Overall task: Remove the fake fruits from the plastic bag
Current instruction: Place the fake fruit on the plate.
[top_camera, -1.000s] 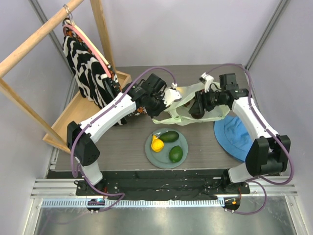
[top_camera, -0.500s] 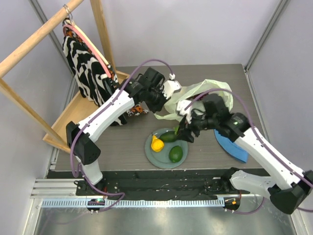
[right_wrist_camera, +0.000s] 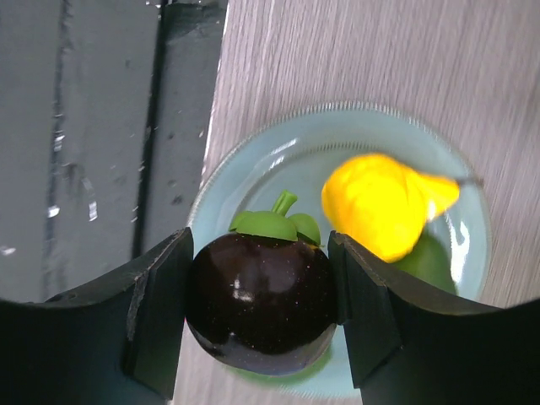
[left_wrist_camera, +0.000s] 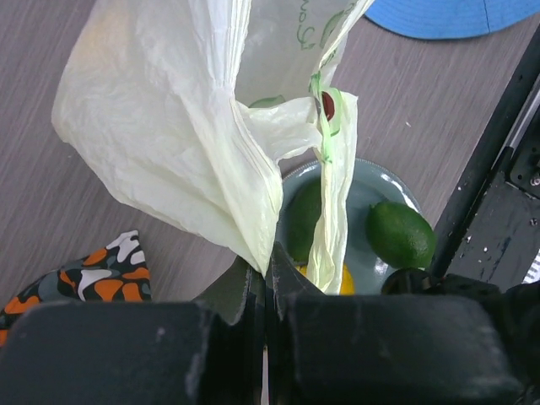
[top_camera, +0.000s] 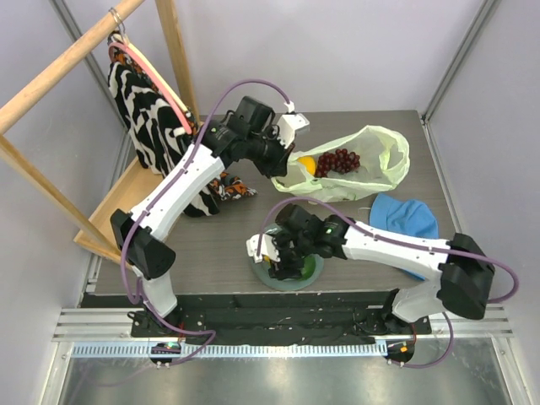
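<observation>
The pale plastic bag [top_camera: 371, 160] lies at the back of the table with its mouth pulled up, and it hangs in folds [left_wrist_camera: 169, 110] in the left wrist view. My left gripper [top_camera: 283, 163] [left_wrist_camera: 268, 263] is shut on the bag's edge. Inside the bag lie a dark-red grape bunch [top_camera: 337, 160] and an orange fruit [top_camera: 306, 164]. My right gripper [top_camera: 283, 257] [right_wrist_camera: 260, 312] hovers over the grey-blue plate [top_camera: 280, 284] [right_wrist_camera: 253, 173], shut on a dark purple round fruit [right_wrist_camera: 257, 304]. A yellow fruit [right_wrist_camera: 384, 202] [left_wrist_camera: 343, 280] and a green fruit [left_wrist_camera: 401, 232] [top_camera: 310, 267] rest on the plate.
A blue cloth hat [top_camera: 405, 221] lies right of the plate. A wooden rack with a zebra-striped garment [top_camera: 156, 114] stands on a wooden tray [top_camera: 126, 198] at the left. Orange-patterned cloth [left_wrist_camera: 93, 270] lies by the rack. The table's front edge runs just below the plate.
My right arm has swung from the bag down to above the plate, carrying the dark purple fruit. The left gripper has lifted the bag's edge back and up, so the bag's mouth shows the grapes.
</observation>
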`<state>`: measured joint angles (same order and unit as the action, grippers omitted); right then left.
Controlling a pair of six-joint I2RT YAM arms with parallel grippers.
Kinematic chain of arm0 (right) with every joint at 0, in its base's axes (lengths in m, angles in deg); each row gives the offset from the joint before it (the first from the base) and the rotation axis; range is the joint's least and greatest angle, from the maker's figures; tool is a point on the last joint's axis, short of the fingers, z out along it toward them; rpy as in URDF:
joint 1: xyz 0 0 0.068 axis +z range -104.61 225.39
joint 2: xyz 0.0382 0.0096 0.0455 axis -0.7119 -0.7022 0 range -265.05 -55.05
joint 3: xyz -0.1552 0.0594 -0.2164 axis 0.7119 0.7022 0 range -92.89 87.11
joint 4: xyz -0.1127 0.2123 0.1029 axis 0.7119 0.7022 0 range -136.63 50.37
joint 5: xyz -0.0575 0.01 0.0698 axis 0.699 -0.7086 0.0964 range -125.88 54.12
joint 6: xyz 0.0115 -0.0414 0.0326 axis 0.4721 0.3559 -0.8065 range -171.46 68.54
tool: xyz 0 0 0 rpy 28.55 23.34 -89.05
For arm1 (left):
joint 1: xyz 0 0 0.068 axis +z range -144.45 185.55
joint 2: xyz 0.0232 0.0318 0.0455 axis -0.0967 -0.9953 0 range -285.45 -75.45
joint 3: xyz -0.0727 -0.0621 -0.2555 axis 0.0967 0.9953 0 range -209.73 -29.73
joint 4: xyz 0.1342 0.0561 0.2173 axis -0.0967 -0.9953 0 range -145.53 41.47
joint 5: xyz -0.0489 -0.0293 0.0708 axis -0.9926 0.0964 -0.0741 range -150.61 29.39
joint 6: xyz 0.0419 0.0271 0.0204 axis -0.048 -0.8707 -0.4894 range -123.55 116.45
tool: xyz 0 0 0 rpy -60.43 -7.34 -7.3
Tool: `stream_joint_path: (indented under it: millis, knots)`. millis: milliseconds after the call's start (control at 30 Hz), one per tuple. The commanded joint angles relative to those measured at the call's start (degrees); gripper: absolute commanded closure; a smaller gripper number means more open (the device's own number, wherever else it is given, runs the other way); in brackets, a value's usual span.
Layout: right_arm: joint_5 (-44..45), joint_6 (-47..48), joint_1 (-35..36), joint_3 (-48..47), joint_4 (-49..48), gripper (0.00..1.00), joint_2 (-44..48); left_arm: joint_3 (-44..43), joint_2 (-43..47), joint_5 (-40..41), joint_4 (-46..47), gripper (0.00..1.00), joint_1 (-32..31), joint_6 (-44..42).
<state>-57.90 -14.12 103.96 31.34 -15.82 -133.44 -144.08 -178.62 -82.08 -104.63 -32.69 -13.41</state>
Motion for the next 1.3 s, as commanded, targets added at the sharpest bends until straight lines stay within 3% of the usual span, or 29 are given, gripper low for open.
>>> stream_joint_path:
  millis: [0,300,533,733,1000,1267]
  knots:
    - [1.54,6.24,1.99,-4.34,-6.63,0.57,-3.69,0.70,0.61,0.02,0.55,1.00,-0.17,-0.94]
    - [1.63,10.38,4.01,-10.06,-7.87,0.55,-13.97,2.11,2.98,1.79,0.55,1.00,-0.17,-2.79]
    - [2.07,10.91,4.45,-10.94,-7.95,0.53,-16.88,3.78,4.39,1.87,0.46,1.00,-0.17,-3.23]
    - [3.82,10.73,4.45,-9.98,-9.62,0.37,-18.38,4.66,4.83,1.70,0.55,1.00,-0.17,-3.58]
    - [6.90,5.73,4.54,-8.65,-13.14,0.05,-15.75,4.49,4.74,1.00,0.46,1.00,-0.17,-4.02]
    - [8.22,-5.07,2.71,-16.03,-0.32,0.07,-1.44,3.42,4.21,4.41,0.46,1.00,-0.17,-3.23]
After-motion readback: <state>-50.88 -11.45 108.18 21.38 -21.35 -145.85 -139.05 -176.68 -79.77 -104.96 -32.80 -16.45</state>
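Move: The right hand holds the dark purple fruit over the plate's near right part. Its free spot on the near left of the plate lies about 7 cm to the left, 2 cm ahead and 4 cm down. The yellow fruit is some 8 cm ahead and 6 cm left, the round green one 2 cm ahead and 3 cm right, the long green one about 11 cm ahead. From the left hand that spot is roughly 16 cm back, 2 cm left and 20 cm below. Leftward and down, with a little forward, the right hand carries the dark purple fruit about 6 cm across the plate to the near side of the yellow fruit, turning some 10 degrees counter-clockwise. It eases down the last bit, opens its fingers to let go of the fruit, then rises about 3 cm. The left hand keeps its pinch on the bag, sinking a couple of centimetres. ##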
